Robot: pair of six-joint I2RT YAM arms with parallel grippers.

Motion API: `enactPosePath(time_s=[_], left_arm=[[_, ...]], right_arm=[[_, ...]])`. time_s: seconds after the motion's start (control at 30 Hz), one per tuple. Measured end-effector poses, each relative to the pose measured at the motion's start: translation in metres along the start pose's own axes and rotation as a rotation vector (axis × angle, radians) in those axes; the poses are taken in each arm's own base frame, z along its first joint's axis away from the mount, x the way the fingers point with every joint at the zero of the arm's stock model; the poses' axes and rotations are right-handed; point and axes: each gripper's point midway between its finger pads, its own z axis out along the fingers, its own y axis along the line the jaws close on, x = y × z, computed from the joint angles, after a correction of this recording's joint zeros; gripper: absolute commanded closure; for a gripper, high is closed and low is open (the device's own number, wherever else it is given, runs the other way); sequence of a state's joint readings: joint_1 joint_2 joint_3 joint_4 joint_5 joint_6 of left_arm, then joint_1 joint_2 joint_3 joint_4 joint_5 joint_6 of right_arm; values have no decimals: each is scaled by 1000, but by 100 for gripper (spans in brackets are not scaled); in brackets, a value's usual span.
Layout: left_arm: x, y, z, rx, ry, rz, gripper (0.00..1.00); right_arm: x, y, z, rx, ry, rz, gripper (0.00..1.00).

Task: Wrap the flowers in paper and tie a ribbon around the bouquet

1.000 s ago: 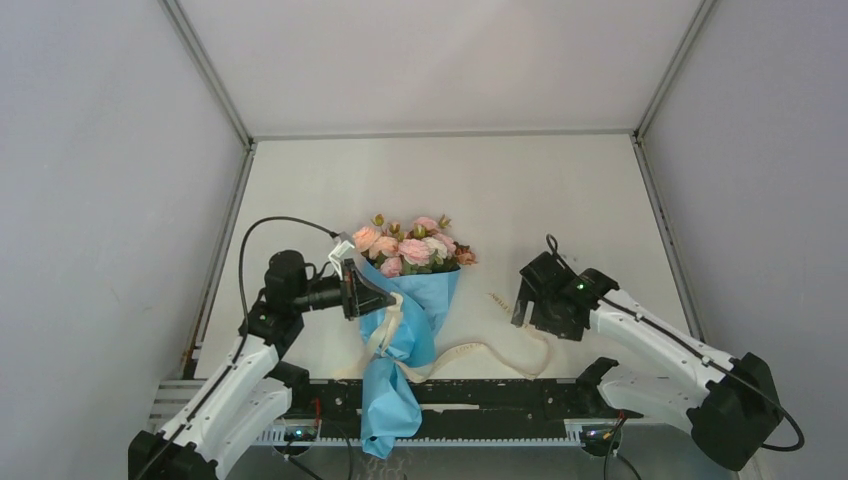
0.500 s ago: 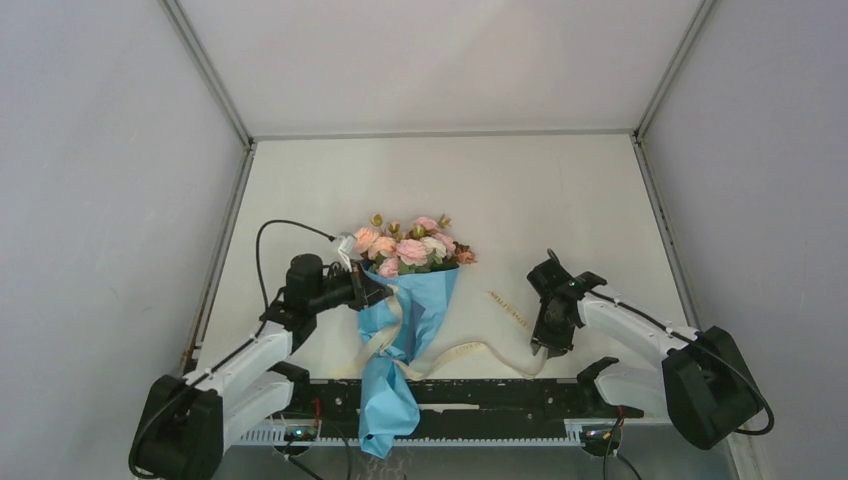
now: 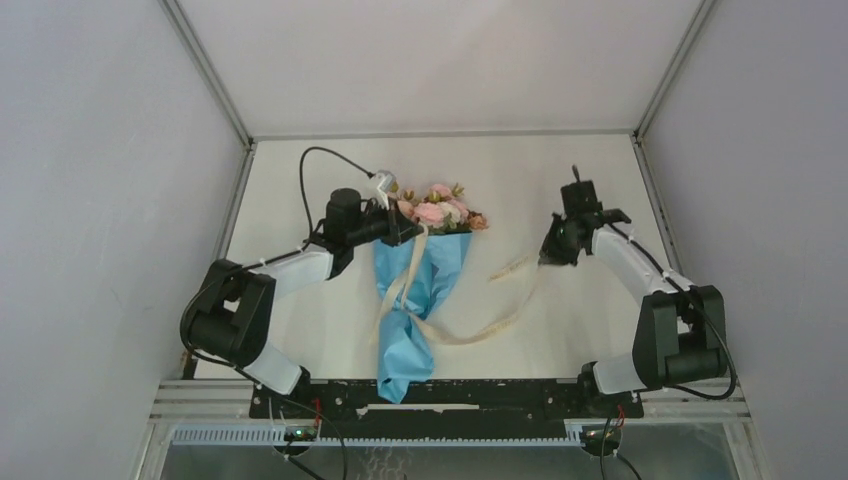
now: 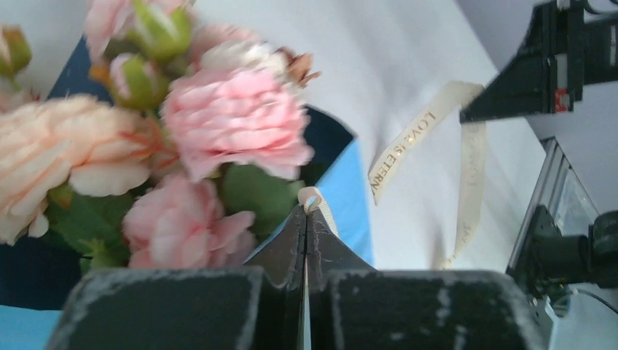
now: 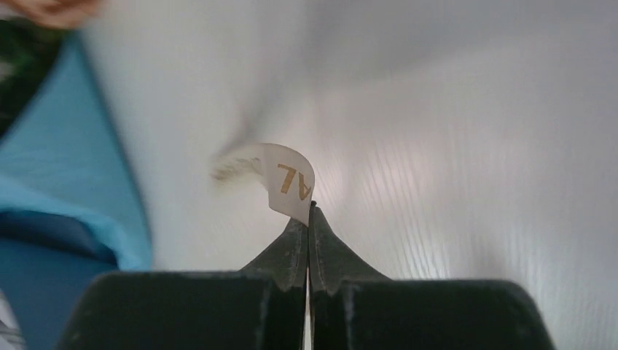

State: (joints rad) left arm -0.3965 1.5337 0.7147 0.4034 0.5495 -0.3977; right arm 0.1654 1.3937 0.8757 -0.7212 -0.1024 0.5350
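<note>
The bouquet (image 3: 420, 285) lies mid-table: pink and peach flowers (image 3: 438, 212) poke out of a light blue paper (image 3: 432, 270) cone, its twisted tail toward the near edge. A cream ribbon (image 3: 480, 328) runs around the cone and trails right. My left gripper (image 3: 405, 232) sits at the cone's upper left, shut on one ribbon end; a small loop of ribbon (image 4: 315, 198) shows at its tips beside the flowers (image 4: 233, 120). My right gripper (image 3: 548, 258) is shut on the other ribbon end (image 5: 290, 182), lifted at the right, with gold lettering on it.
White table (image 3: 520, 190) enclosed by grey walls. A black rail (image 3: 480, 392) runs along the near edge, just past the cone's tail. The right arm's gripper (image 4: 543, 65) shows in the left wrist view, with the ribbon (image 4: 466, 168) hanging from it.
The right gripper closed on the ribbon's end and lifted it back. The left arm pulled its ribbon end farther back; the bouquet shifted away from the near edge.
</note>
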Motion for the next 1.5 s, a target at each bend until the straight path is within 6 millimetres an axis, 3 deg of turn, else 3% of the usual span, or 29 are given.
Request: enactPosePath(time_s=[0.07, 0.13, 0.2, 0.27, 0.4, 0.57, 0.73, 0.83, 0.93, 1.07, 1.13, 1.17, 1.27, 1.3, 1.37, 1.5], left_arm=[[-32, -9, 12, 36, -53, 70, 100], [-54, -20, 15, 68, -98, 139, 100], [-68, -35, 12, 108, -130, 217, 100], [-68, -49, 3, 143, -129, 267, 100], [-41, -80, -37, 230, -112, 386, 100], [-1, -125, -86, 389, -92, 587, 100], [31, -140, -112, 485, -44, 702, 100], [48, -137, -124, 504, -6, 752, 100], [62, -136, -135, 513, 9, 795, 100], [68, -137, -144, 520, 10, 826, 100], [71, -137, -146, 522, 10, 832, 100], [72, -137, -148, 524, 13, 832, 100], [74, -139, -151, 531, 16, 828, 100], [74, -139, -152, 531, 15, 828, 100], [74, -140, -152, 530, 16, 818, 100], [74, -141, -150, 524, 20, 753, 100]], right_arm=[[-50, 20, -16, -48, -118, -47, 100], [-80, 35, -32, -81, -202, -88, 100], [-100, 50, -51, -123, -273, -135, 100], [-105, 63, -69, -171, -324, -188, 100], [-74, 100, -104, -286, -364, -344, 100], [-10, 180, -159, -593, -399, -560, 100], [12, 277, -190, -783, -431, -600, 100], [24, 334, -184, -835, -403, -596, 100], [49, 390, -166, -857, -351, -625, 97], [100, 441, -139, -873, -244, -699, 66], [125, 457, -134, -879, -186, -754, 47], [134, 459, -119, -863, -161, -766, 37], [157, 452, -104, -821, -79, -827, 7], [160, 446, -101, -803, -57, -846, 1], [154, 436, -99, -787, -49, -875, 0], [122, 408, -111, -775, -86, -912, 0]])
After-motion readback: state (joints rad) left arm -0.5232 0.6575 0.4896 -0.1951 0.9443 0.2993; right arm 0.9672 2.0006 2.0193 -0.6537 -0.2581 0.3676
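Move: Both hands already pinch ribbon. From the left hand, the ribbon crossing on the paper lies about 18 cm back, 4 cm to the left and 9 cm below; the flower heads are some 6 cm ahead, 3 cm to the right and 6 cm lower. From the right hand, that crossing is roughly 30 cm to the left and 11 cm back, 3 cm lower, and the flower heads 25 cm left and 13 cm ahead, about level in height. Forward and up go both hands first, the right about 9 cm ahead; then the right comes partly back, climbs high and sweeps some 45 cm left over the paper with its ribbon end, turning counter-clockwise, sinks a little and opens wide beyond the bouquet. Still gripping its own tail, the left rises and draws back about 20 cm overall towards the stem end, turning clockwise with its fingertips tipping up. ##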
